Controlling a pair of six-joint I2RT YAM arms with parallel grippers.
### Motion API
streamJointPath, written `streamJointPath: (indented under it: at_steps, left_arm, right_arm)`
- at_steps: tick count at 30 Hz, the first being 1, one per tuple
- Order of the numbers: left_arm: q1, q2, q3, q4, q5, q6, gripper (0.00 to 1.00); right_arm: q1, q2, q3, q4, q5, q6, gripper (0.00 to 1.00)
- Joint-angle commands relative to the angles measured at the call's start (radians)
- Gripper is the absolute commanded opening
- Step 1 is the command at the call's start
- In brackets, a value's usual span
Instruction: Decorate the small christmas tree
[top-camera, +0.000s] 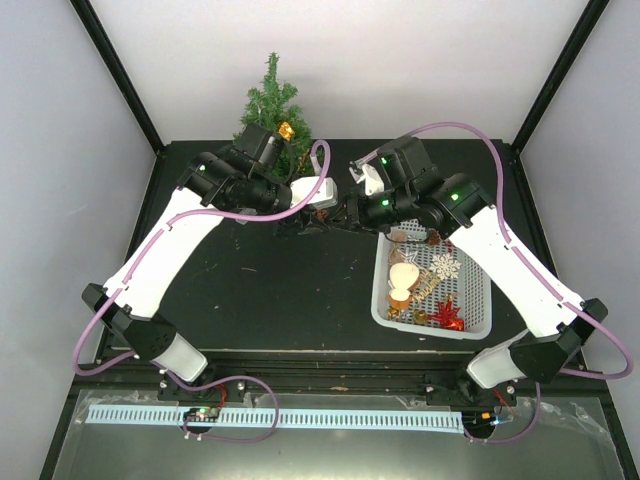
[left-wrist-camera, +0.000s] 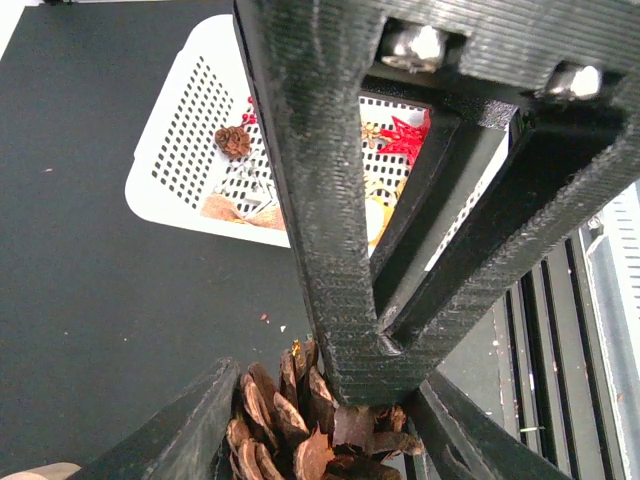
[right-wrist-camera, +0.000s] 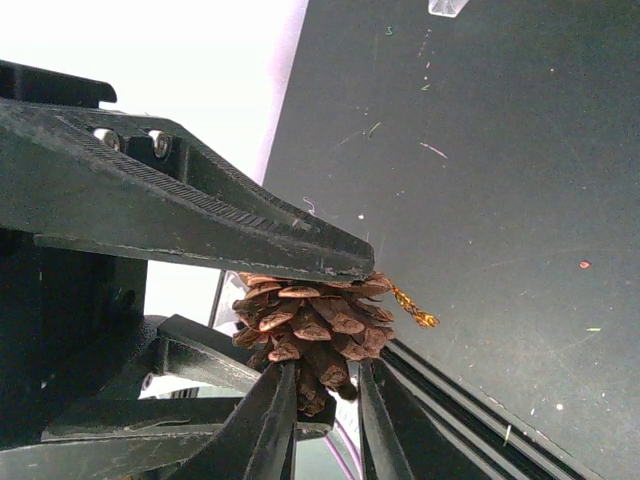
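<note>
The small christmas tree (top-camera: 270, 105) stands at the table's back edge, a gold ornament (top-camera: 285, 129) hanging on it. Both grippers meet above mid-table, just in front of the tree. A brown pine cone (right-wrist-camera: 310, 320) with a gold thread loop (right-wrist-camera: 415, 310) hangs between them. My right gripper (right-wrist-camera: 325, 385) is shut on the cone's narrow end. My left gripper (left-wrist-camera: 325, 385) has its two fingers pressed on opposite sides of the cone's (left-wrist-camera: 285, 420) wide body. In the top view the arms hide most of the cone.
A white perforated basket (top-camera: 385, 290) sits at the right, under the right arm. It holds a small pine cone (left-wrist-camera: 233, 141), red stars (top-camera: 447, 315), a white snowflake (top-camera: 444, 265) and other ornaments. Grey walls close the back and sides.
</note>
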Motion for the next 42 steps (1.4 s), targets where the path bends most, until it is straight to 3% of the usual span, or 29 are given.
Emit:
streamJointPath:
  at_steps: [1,9,20,33,42]
  left_arm:
    - [-0.005,0.009,0.025,-0.009,-0.023,0.006,0.42]
    - [0.001,0.000,0.004,-0.024,-0.071,-0.001,0.40]
    - [0.100,-0.029,-0.036,-0.020,-0.104,-0.012,0.41]
    - [0.522,0.050,0.163,-0.009,0.001,-0.070,0.43]
    - [0.654,0.112,0.154,0.110,0.015,-0.112,0.44]
  right_arm:
    - [0.005,0.005,0.017,0.002,-0.007,-0.007,0.21]
    - [-0.024,-0.029,0.055,-0.002,0.093,-0.003,0.53]
    - [-0.130,-0.067,0.020,-0.009,0.157,-0.003,0.54]
    - [-0.141,-0.072,-0.112,0.064,0.114,0.011,0.54]
    - [-0.141,-0.062,-0.147,0.085,0.104,0.030,0.54]
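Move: Both hands pinch the pine cone between them, high over the table. From the left hand the christmas tree's middle is about 25 cm ahead, 8 cm left and 12 cm lower, with the gold bow on its near side some 21 cm ahead and 6 cm left. The clear block lies about 23 cm ahead and 17 cm left on the table. From the right hand the tree is roughly 26 cm ahead and 8 cm left. Right fingers release the pine cone and withdraw rightward; the left carries it about 25 cm left-forward towards the tree. ##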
